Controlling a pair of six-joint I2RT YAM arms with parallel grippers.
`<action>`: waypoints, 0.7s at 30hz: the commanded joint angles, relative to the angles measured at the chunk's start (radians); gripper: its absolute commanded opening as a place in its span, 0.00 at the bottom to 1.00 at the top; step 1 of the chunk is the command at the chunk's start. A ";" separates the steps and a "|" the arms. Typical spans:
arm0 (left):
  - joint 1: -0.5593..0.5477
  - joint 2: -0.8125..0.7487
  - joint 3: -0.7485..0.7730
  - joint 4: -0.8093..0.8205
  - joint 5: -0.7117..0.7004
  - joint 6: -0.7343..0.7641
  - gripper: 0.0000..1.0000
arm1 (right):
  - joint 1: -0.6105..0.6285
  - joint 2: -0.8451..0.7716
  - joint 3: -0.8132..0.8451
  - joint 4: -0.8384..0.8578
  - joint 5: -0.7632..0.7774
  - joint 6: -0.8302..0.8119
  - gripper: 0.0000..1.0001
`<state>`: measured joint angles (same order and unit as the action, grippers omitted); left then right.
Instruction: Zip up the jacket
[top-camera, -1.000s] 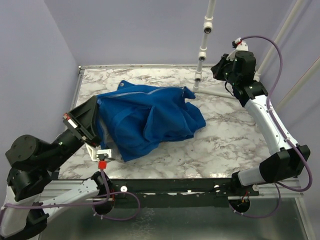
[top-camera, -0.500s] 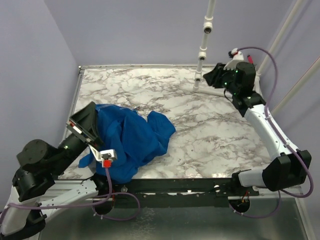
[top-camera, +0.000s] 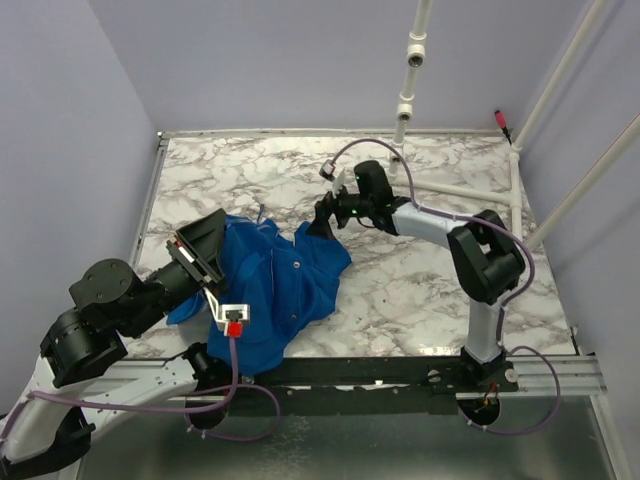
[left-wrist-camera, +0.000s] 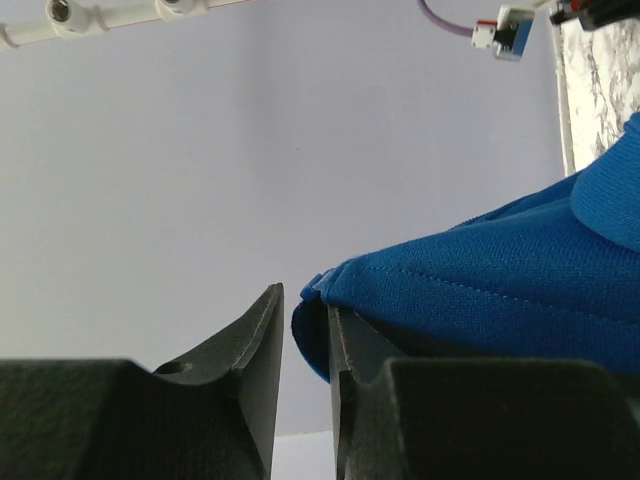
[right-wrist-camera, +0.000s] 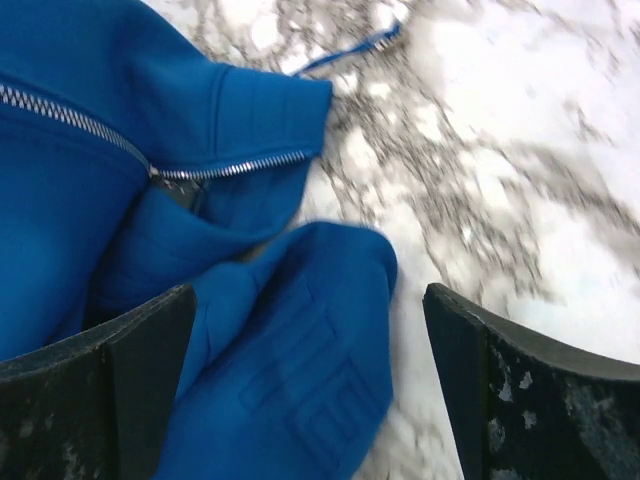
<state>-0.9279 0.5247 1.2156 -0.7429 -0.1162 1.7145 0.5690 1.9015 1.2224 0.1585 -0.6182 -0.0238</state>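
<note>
The royal-blue jacket (top-camera: 275, 285) lies bunched on the front left of the marble table (top-camera: 430, 280). My left gripper (top-camera: 212, 240) is at its left edge. In the left wrist view the jaws stand a narrow gap apart (left-wrist-camera: 305, 300). A fold of the jacket (left-wrist-camera: 500, 290) sits loosely in the gap against the right finger, and light shows beside the left finger. My right gripper (top-camera: 322, 222) hovers wide open over the jacket's upper right. Between its fingers (right-wrist-camera: 310, 295) lies a sleeve end (right-wrist-camera: 310, 390). The silver zipper (right-wrist-camera: 230, 167) is part closed, splitting at a collar fold.
A white pipe frame (top-camera: 405, 105) rises at the back of the table, with a bar (top-camera: 455, 190) lying along the back right. A raised rim (top-camera: 150, 200) runs down the table's left side. A blue drawcord (right-wrist-camera: 345, 50) trails onto the marble.
The jacket was dragged from the table's middle to the front left and bunched up. My right arm swung down from the back right corner and opened wide. My left jaws slackened.
</note>
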 joint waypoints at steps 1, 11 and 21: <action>0.029 -0.017 0.018 0.024 0.054 0.040 0.24 | 0.069 0.126 0.145 0.055 -0.130 -0.121 1.00; 0.040 -0.005 -0.002 0.028 0.084 0.066 0.21 | 0.176 0.344 0.268 -0.032 -0.170 -0.147 0.96; 0.039 0.014 -0.076 0.074 0.184 0.084 0.21 | -0.033 -0.074 -0.143 0.212 0.360 0.126 0.00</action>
<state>-0.8913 0.5209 1.1687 -0.7486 -0.0250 1.7790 0.6407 2.0659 1.2579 0.2092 -0.5922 -0.0162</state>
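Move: The jacket's zip, where the slider and its pull sit, lies about 11 cm to the right hand's left, 5 cm back and 7 cm below its open fingers. A fold of cloth lies 5 cm to that hand's left, level fore-and-aft, 7 cm lower. The round snap is some 8 cm back, 5 cm left and 8 cm lower. From the left hand, high up with a jacket edge in its fingers, the slider is roughly 15 cm ahead, 1 cm right and 38 cm down. The jacket front by the zipper pull is what the right hand reaches for, open, sweeping about 11 cm left while sinking 7 cm and drawing back 5 cm, turning some 20 degrees counter-clockwise. Its fingers shut on the cloth just beside the pull, then drag it back right about 7 cm and slightly forward, turning back clockwise. The left hand keeps its hold, easing about 2 cm down and right at the end. ##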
